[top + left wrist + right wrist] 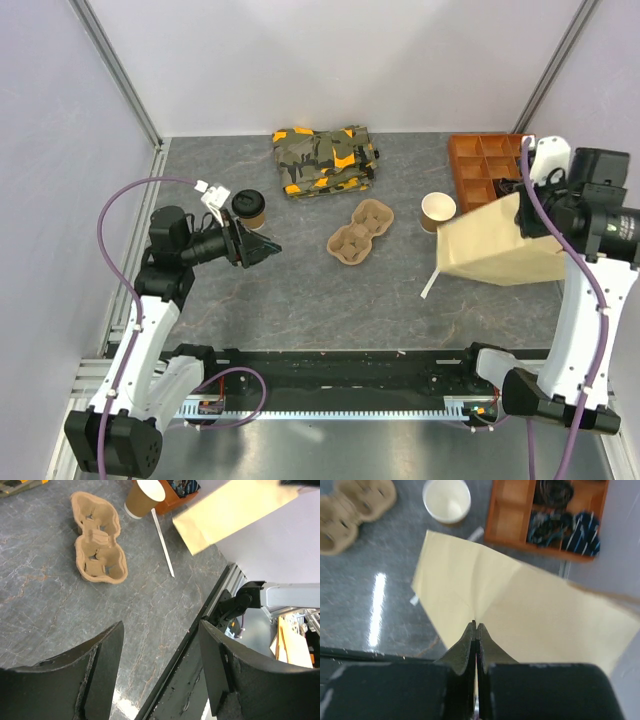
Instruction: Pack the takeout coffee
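Note:
The takeout coffee [248, 207], a tan cup with a black lid, stands at the left of the table and does not show in either wrist view. My left gripper [262, 250] [160, 630] hovers just in front of it, open and empty, pointing right. Over the right side hangs a tan paper bag [490, 245] [230, 510] [520, 610], tilted. My right gripper [527, 215] [476, 626] is shut on its edge, the jaws pinched flat on the paper.
A two-hole pulp carrier [360, 232] [97, 545] [350, 510] lies mid-table. An open tan cup [437, 210] [142, 497] [446, 500] stands by the bag. An orange compartment tray [480, 165] [510, 520] is back right, a camouflage-patterned object [325, 158] at the back. A white strip [430, 285] [162, 542] lies below the bag.

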`<state>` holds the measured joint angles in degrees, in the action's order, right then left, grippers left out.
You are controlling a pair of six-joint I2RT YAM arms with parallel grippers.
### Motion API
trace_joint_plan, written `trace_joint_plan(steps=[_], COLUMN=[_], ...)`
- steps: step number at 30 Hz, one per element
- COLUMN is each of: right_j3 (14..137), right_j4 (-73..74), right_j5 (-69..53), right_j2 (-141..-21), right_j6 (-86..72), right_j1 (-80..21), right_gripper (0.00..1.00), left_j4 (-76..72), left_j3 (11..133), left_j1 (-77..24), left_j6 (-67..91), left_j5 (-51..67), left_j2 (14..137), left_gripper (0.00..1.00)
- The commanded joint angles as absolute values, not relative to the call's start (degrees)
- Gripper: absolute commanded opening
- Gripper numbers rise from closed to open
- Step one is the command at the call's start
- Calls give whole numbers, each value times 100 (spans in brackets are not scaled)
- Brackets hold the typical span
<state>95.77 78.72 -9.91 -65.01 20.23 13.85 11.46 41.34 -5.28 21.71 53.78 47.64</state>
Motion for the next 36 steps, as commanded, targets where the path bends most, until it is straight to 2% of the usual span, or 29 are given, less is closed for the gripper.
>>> trace_joint_plan(steps=[1, 4, 10, 14, 16, 24, 28, 31, 36], right_j3=[10781, 11344, 11636, 11918, 11883, 11742, 11865, 11935, 11681], right_j4=[8358, 8358, 7999, 7360, 7033, 6408, 6424, 6495, 6557], right_j5=[-1906, -2704, -4207, -4746, -4659, -3684, -2753, -2006, -1004], right_j2=[-6354, -6486, -6881, -7250, -7303, -7734, -7945, -8252, -8560], right_j6=[2022, 2065, 2040, 1715, 1521, 1555, 2266, 2908, 4311], right_j1=[1398, 1397, 1389, 891, 486, -2159, -3644, -5153, -6494], right_gripper=[0, 0, 0, 0, 0, 0, 0, 0, 0], left_j4=[1002, 1089, 1608, 1898, 1969, 2417, 2417, 2408, 2540], left_j3=[4482, 4605, 5018, 5238, 5343, 5757, 5845, 5906, 6090], left_j1=[-545, -545, -449, -107, -18, 448, 790, 1036, 1344], left_j6=[2408, 2470, 2522, 2637, 2672, 2715, 2926, 3050, 2866], left_j5=[5273, 5195, 4817, 4641, 4536, 4271, 4403, 4570, 4763], left_j2=[4746, 4755, 4755, 4676, 4641, 4781, 4851, 4948, 5115], left_gripper=[68, 68, 68, 68, 68, 68, 68, 68, 68])
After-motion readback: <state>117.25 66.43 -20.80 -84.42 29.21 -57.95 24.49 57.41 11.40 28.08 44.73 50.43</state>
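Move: The right hand already holds the paper bag; the clear middle of the table lies about 40 cm to its left, level with it forward and some 31 cm down. From that hand the cup tray is 24 cm ahead and 31 left, the open cup 27 ahead and 10 left. From the left hand, that clear spot is about 13 cm right, 24 down; the lidded cup 26 ahead, 8 left. The right hand lifts the pinched bag, then swings it some 35 cm left, counter-clockwise; left hand retreats up-left. ##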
